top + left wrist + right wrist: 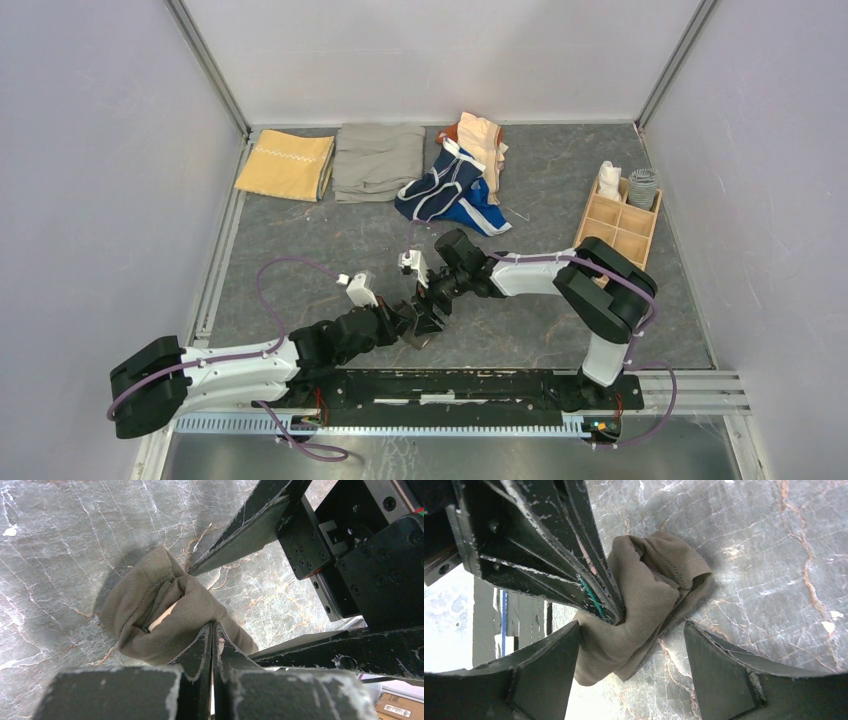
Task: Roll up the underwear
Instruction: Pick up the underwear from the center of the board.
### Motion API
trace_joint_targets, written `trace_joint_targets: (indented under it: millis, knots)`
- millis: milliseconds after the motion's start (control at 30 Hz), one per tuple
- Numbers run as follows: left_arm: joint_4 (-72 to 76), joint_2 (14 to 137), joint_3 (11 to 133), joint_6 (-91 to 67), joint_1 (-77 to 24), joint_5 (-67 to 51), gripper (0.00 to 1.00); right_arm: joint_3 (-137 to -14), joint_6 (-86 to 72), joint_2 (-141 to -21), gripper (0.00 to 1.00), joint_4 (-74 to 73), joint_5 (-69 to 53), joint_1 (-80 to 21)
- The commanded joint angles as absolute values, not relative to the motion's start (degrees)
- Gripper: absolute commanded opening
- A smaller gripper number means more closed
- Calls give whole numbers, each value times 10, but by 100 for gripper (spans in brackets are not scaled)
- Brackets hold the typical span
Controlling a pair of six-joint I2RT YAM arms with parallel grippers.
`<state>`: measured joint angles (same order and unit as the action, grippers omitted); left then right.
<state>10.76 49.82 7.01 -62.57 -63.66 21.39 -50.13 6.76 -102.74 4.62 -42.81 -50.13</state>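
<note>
A grey-brown underwear (428,333) lies bunched into a loose roll on the marble tabletop between both arms. My left gripper (212,626) is shut on a fold of this underwear (160,612) at its near side. My right gripper (631,625) is open, with one finger on each side of the underwear (649,595); its left finger touches the cloth and the right one stands apart. In the right wrist view, the left gripper's fingers (594,575) pinch the cloth from the upper left. In the top view the right gripper (432,305) is just to the right of the left gripper (415,325).
At the back lie a mustard-yellow folded cloth (287,165), a grey-khaki folded cloth (378,160), and a pile of navy (440,185), bright blue (484,212) and peach (482,140) underwear. A wooden compartment box (632,240) with rolled pieces (609,180) stands at the right.
</note>
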Motion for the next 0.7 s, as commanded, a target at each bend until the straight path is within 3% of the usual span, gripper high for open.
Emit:
trace_joint_targets:
  millis: [0,333,533,667]
  knots:
    - [43,511,55,-621,-635,230,2,-501,92,-1050,77,31,-435,-499]
    - [43,523,65,-614,-636,229,2,-474,68,-1057,39,65,-436,-488]
    - [25,516,79,-612,-636,235,2,-453,43,-1049,9,101,-435,-477]
    - [-25,477,125,-600,-635,251,2,-437,38,-1037,0,112,-436,-477]
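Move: The rolled underwear's middle is about 1 cm ahead, 1 cm left and 1 cm below the right hand, already between its open fingers. The shut left fingertips that grip it stand some 2 cm to the left; the blue garments lie about 25 cm ahead and 6 cm right of the right hand. From the left hand, the roll's middle is about 1 cm ahead, straight on, and 1 cm below. Nearly in place, the right hand tilts about 5 degrees and shuts, pinching the underwear beside the left fingers. ##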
